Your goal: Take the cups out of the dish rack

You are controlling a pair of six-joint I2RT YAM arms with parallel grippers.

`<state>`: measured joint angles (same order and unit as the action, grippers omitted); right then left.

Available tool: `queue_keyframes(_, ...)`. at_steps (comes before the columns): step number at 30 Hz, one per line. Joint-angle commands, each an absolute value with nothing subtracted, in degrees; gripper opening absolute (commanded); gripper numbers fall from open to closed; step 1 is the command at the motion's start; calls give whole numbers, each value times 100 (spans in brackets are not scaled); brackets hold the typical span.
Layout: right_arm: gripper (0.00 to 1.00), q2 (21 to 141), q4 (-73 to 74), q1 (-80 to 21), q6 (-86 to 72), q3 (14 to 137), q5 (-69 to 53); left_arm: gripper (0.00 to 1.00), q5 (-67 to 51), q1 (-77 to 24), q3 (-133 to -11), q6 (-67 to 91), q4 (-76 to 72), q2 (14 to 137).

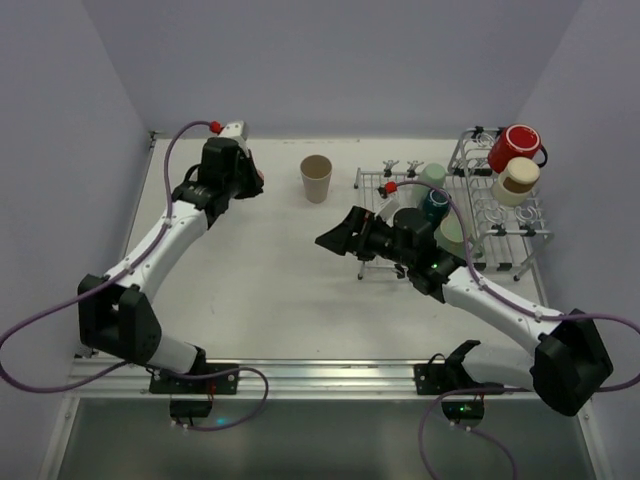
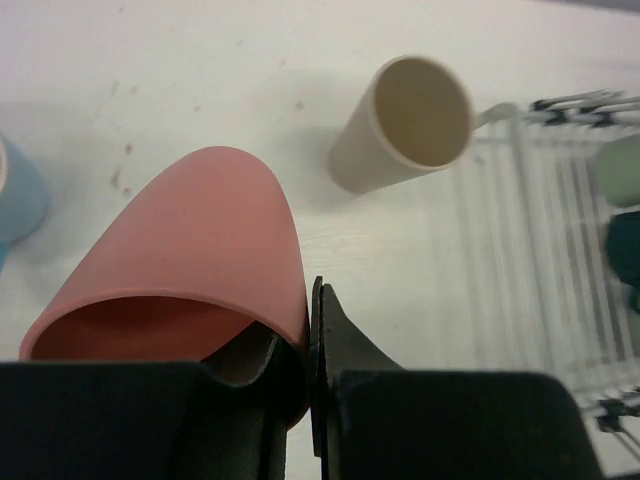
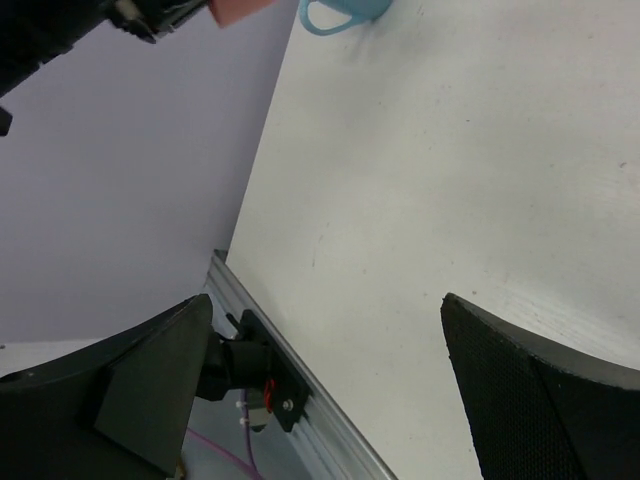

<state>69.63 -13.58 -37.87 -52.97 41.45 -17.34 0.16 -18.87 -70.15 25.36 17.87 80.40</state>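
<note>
My left gripper point(image 2: 300, 322) is shut on the rim of a pink cup point(image 2: 190, 260), one finger inside it and one outside, at the far left of the table point(image 1: 252, 182). A beige tumbler point(image 1: 316, 178) stands upright between that gripper and the dish rack point(image 1: 500, 235). The rack holds a red mug point(image 1: 514, 146), a cream mug point(image 1: 519, 179), a sage green cup point(image 1: 432, 176), a dark teal cup point(image 1: 435, 205) and a pale green cup point(image 1: 453, 236). My right gripper point(image 1: 332, 238) hangs open and empty left of the rack, over bare table point(image 3: 325, 330).
A light blue mug point(image 3: 340, 12) stands on the table by the left arm, seen also at the left wrist view's edge point(image 2: 15, 195). Grey walls close the left, back and right sides. A metal rail point(image 3: 300, 420) runs along the near edge.
</note>
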Motion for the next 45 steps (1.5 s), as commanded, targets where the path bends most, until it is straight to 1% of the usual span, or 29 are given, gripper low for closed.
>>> queue_keyframes(1, 99, 6531, -511, -3858, -4510, 4437, -1258, 0, 395, -1758, -7654, 1934, 2767, 8654)
queue_keyframes(4, 99, 6390, -54, -3964, -4159, 4648, -1152, 0, 536, -1758, -8024, 1741, 3111, 9200)
queue_keyframes(9, 99, 6240, 473, -4166, -3850, 4816, -862, 0, 501, -1767, -8393, 1609, 3313, 9764)
queue_keyframes(15, 99, 6012, 738, -4184, -3612, 4852, -730, 0, 676, -1775, -8789, 1433, 3559, 10485)
queue_keyframes(17, 99, 5924, 721, -4184, -3612, 4808, -729, 1, 616, -1767, -8955, 1406, 3603, 10696)
queue_keyframes(19, 99, 5898, 721, -4192, -3621, 4808, -738, 6, 510, -1775, -9061, 1406, 3665, 10888)
queue_keyframes(27, 99, 5897, 756, -4192, -3586, 4808, -703, 18, 439, -1775, -9518, 1301, 3920, 11399)
queue_keyframes(29, 99, 5897, 773, -4201, -3577, 4799, -694, 26, 474, -1775, -9536, 1292, 3920, 11443)
queue_keyframes(31, 99, 5871, 800, -4201, -3577, 4816, -686, 31, 545, -1767, -9554, 1275, 3911, 11452)
queue_keyframes(36, 99, 5722, 861, -4201, -3577, 4834, -651, 38, 721, -1767, -9642, 1230, 3955, 11443)
queue_keyframes(39, 99, 5660, 975, -4210, -3525, 4904, -598, 47, 721, -1767, -9624, 1239, 3859, 11268)
queue_keyframes(41, 99, 5617, 1028, -4201, -3498, 4966, -571, 52, 712, -1767, -9650, 1248, 3832, 11171)
queue_keyframes(42, 99, 5608, 1089, -4201, -3472, 4983, -554, 57, 695, -1767, -9659, 1257, 3823, 11075)
queue_keyframes(44, 99, 5546, 1168, -4201, -3428, 5045, -457, 62, 668, -1775, -9694, 1266, 3797, 10943)
queue_keyframes(45, 99, 5520, 1239, -4201, -3402, 5080, -414, 67, 685, -1775, -9703, 1274, 3788, 10794)
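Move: About 6 cm ahead of the left hand, 3 cm to its left and some 20 cm below lies the bare table spot for the pink cup it already holds by the wall. Either side of that spot stand the blue cup, about 12 cm to its left and level with it, and the beige cup, about 14 cm to its right and 4 cm farther out. From the right hand the spot is roughly 20 cm ahead, 18 cm left and 17 cm down. Lowering the pink cup about 15 cm, with a drift of some 5 cm forward, the left hand tips its fingers about 30 degrees steeper towards the table between the blue and beige cups. There the fingers spread and let go of the cup wall, and the hand starts up by 1–2 cm. The open, empty right hand eases about 5 cm right and back. ##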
